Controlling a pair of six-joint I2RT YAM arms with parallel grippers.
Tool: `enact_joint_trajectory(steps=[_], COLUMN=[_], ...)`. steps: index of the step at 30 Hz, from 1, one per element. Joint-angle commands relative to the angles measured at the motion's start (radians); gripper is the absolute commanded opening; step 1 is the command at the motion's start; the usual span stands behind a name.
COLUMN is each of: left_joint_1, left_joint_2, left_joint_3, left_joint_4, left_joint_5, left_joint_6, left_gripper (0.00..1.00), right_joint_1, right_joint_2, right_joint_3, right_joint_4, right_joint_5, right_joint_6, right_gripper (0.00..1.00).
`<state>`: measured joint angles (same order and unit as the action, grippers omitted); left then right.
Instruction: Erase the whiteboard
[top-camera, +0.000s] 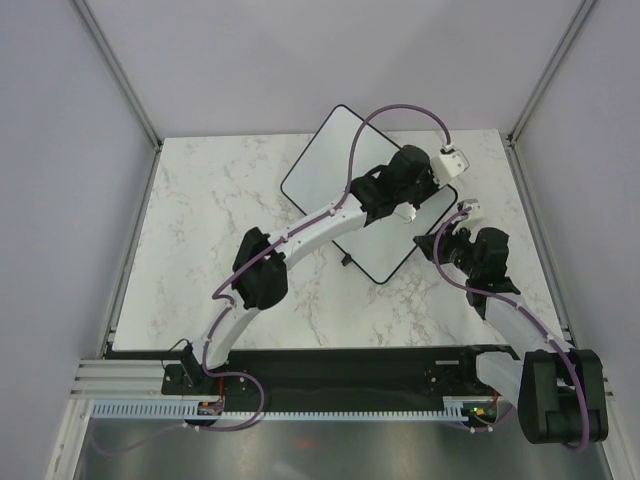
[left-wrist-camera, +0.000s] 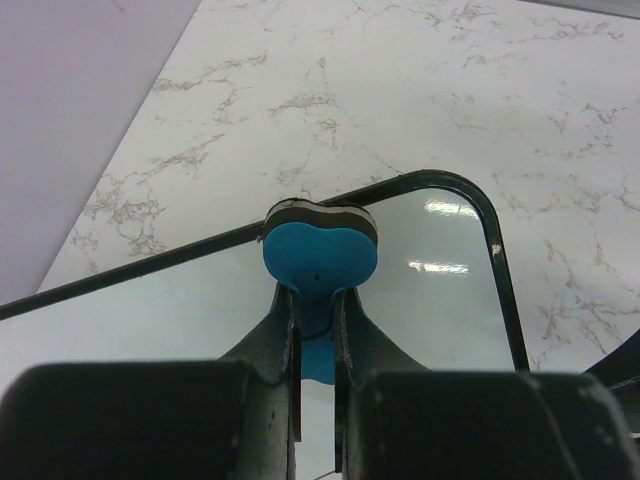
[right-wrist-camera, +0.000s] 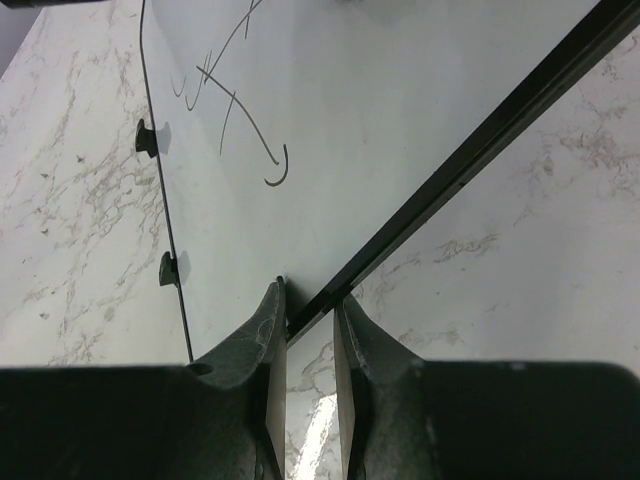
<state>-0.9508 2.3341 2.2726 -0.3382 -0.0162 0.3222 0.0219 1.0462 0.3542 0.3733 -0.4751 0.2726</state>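
Observation:
The whiteboard (top-camera: 330, 165) lies turned like a diamond on the marble table. Dark marker scribbles (right-wrist-camera: 235, 95) show on its glossy surface (right-wrist-camera: 380, 110) in the right wrist view. My left gripper (left-wrist-camera: 316, 295) is shut on the narrow waist of a blue bone-shaped eraser (left-wrist-camera: 320, 255), whose dark felt edge sits by a rounded board corner (left-wrist-camera: 455, 185). In the top view the left gripper (top-camera: 402, 188) hovers over the board's right part. My right gripper (right-wrist-camera: 310, 305) is shut on the board's black frame edge (right-wrist-camera: 470, 160), at the board's lower right side (top-camera: 445, 240).
The marble table (top-camera: 210, 220) surrounds the board, with pale walls at the back and sides. Two small black feet (right-wrist-camera: 147, 138) stick out from one board edge. The left arm (top-camera: 300, 235) crosses above the board's lower left half. A purple cable (top-camera: 400, 110) loops over the board's upper right edge.

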Motion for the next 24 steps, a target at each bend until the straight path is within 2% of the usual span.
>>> enact_joint_trajectory(steps=[1, 6, 14, 18, 24], left_joint_1=[-0.002, 0.058, 0.208, 0.244, 0.256], left_joint_2=[0.010, -0.015, -0.114, -0.157, -0.153], left_joint_3=[0.002, -0.025, -0.238, -0.378, -0.427], left_joint_4=[-0.064, -0.065, -0.022, 0.040, 0.077], left_joint_5=[0.055, 0.044, 0.051, 0.032, 0.025], left_joint_6=[-0.051, -0.054, -0.058, -0.028, -0.023], left_gripper=[0.02, 0.02, 0.02, 0.02, 0.02], right_joint_1=[0.010, 0.010, 0.012, 0.012, 0.013], right_joint_2=[-0.018, -0.031, -0.037, -0.048, -0.045], right_joint_3=[0.006, 0.005, 0.005, 0.003, 0.005], right_joint_4=[0.052, 0.042, 0.041, 0.036, 0.033], right_joint_5=[-0.028, -0.022, -0.023, -0.019, -0.019], right_joint_6=[-0.079, -0.085, -0.087, -0.090, -0.092], right_gripper=[0.00, 0.00, 0.00, 0.00, 0.00])
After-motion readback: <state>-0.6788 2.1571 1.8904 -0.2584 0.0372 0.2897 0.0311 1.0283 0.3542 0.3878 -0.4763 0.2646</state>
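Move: The left hand holds the eraser at the whiteboard's raised far-right edge. The clear far-left part of the whiteboard lies some 9 cm ahead, 15 cm left and 4 cm lower; the remaining pen strokes are about 10 cm left, 2 cm back and 7 cm lower, and the right corner some 7 cm right and 3 cm back. From the right hand, gripping the near-right edge, that far-left part is about 13 cm ahead, 12 cm left and 4 cm higher. The left hand starts gently, then sweeps the eraser quickly left and forward, some 17 cm across the slanted whiteboard and sinking about 5 cm, away from the right corner and past the far side of the remaining strokes, its wrist swinging about 15 degrees counter-clockwise and its fingers keeping their hold as the eraser seems to slide along the surface. The right hand keeps the near-right edge pinched and comes up barely a centimetre as the eraser leaves that end. ##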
